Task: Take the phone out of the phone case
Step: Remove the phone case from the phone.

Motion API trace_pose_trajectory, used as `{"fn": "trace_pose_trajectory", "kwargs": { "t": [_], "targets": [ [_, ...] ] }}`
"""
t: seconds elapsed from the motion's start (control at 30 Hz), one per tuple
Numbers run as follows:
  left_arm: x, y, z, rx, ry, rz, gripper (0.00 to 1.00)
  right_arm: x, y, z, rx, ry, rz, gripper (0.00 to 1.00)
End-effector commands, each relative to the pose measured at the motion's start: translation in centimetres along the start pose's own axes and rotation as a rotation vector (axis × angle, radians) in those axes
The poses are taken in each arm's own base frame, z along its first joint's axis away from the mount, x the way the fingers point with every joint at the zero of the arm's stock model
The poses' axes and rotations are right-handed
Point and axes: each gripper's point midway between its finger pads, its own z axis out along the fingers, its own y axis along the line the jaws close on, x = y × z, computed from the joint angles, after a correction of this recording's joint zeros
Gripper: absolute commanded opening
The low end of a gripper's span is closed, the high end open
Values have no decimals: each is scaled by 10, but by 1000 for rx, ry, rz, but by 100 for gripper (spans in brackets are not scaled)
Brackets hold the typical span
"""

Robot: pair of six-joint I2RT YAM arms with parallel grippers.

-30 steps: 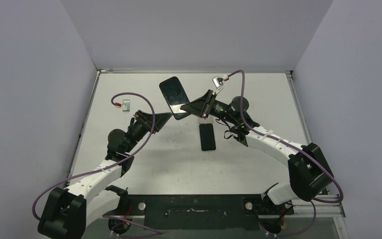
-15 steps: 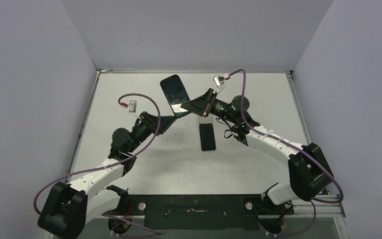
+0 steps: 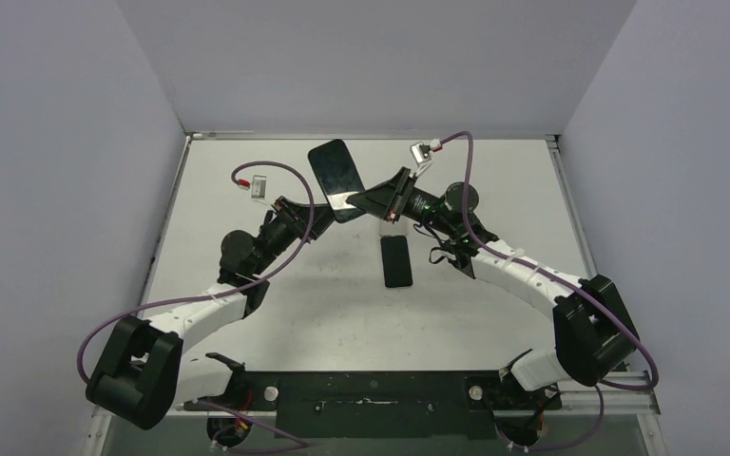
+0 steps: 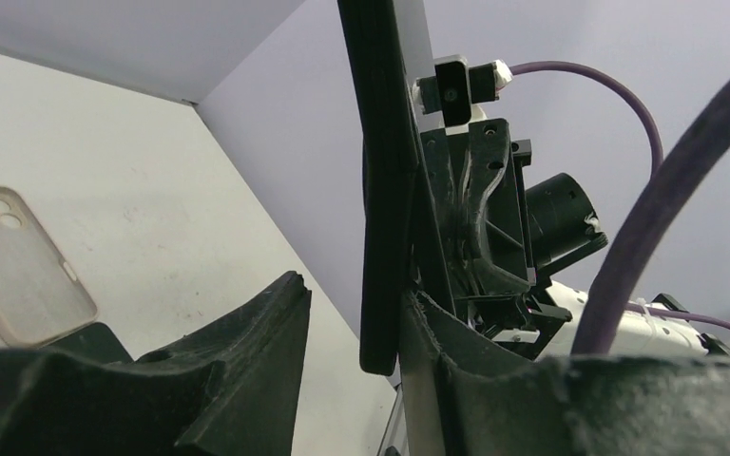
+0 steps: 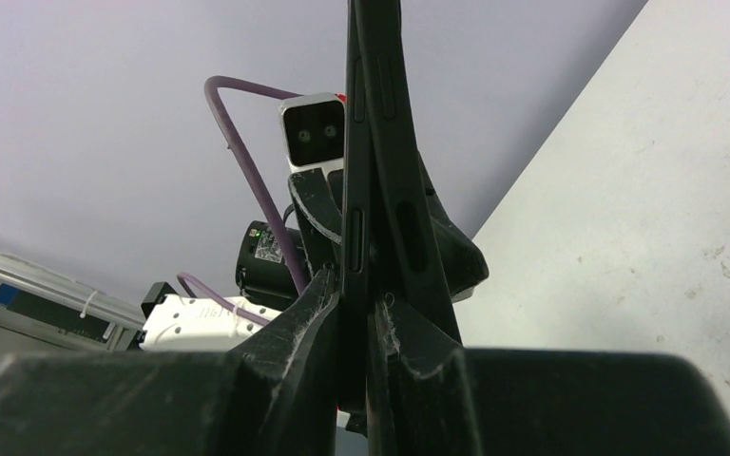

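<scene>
A black phone in its case [image 3: 335,176] hangs tilted above the far middle of the table. My right gripper [image 3: 366,201] is shut on its lower right edge. In the right wrist view two dark slabs part in a narrow V above the right gripper [image 5: 359,290]: a thin one with buttons [image 5: 355,114] and a thicker one with cut-outs [image 5: 394,142]. My left gripper [image 3: 321,220] stands open round the phone's lower corner. In the left wrist view the phone's edge [image 4: 380,190] rests against one finger [image 4: 437,342], with a gap to the other finger [image 4: 266,323].
A second dark phone-shaped slab [image 3: 397,259] lies flat on the table below the grippers; the left wrist view shows an empty greyish phone case with camera holes [image 4: 19,275] beside it. Purple cables [image 3: 280,171] loop over both wrists. Grey walls [image 3: 67,190] enclose the table on three sides.
My left arm has moved up and to the right until its jaws straddle the phone's lower corner, and they have narrowed. The right gripper has kept its hold, almost still.
</scene>
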Motion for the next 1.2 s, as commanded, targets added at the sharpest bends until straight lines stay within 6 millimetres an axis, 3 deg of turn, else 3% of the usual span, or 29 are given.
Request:
{"fn": "trace_pose_trajectory", "kwargs": {
  "t": [0.0,0.27,0.6,0.8,0.9,1.0,1.17],
  "targets": [
    [-30,-47,16,164,-88,43,30,-3,44,-4,-118,1,-87,0],
    [-40,-16,18,46,-136,-13,0,8,32,-12,-74,31,-103,0],
    [-71,24,23,-120,-224,20,0,20,14,-22,-12,75,-109,0],
    [-86,38,35,-141,-260,7,0,28,9,-20,-7,132,-109,0],
    [-82,48,40,-160,-222,33,0,26,11,-23,-12,125,-121,0],
    [-71,64,39,-191,-159,50,0,9,8,-32,26,70,-158,0],
    [-38,104,35,-295,27,40,0,-26,-19,-62,193,-37,-192,0]
  ]
}}
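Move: The black phone case still sits on the phone in my right hand, its lower edge already standing off. Its middle is about 5 cm ahead, 2 cm right and 5 cm above my open left fingers; from my right hand it is 3 cm ahead, 3 cm left, 4 cm above. On the table some 26 cm below my left hand lie the other phone, 5 cm ahead and 15 cm right, and the clear case, 20 cm ahead and 14 cm right. I shut my left fingers on the loosened lower edge of the black case, then pull it forward about 10 cm and a little left, turning some 15 degrees counter-clockwise and dipping at the end. My right hand keeps its pinch on the phone's side, sinks about 4 cm with its fingertips tipping down, draws slightly back, then shifts right, away from the case. ##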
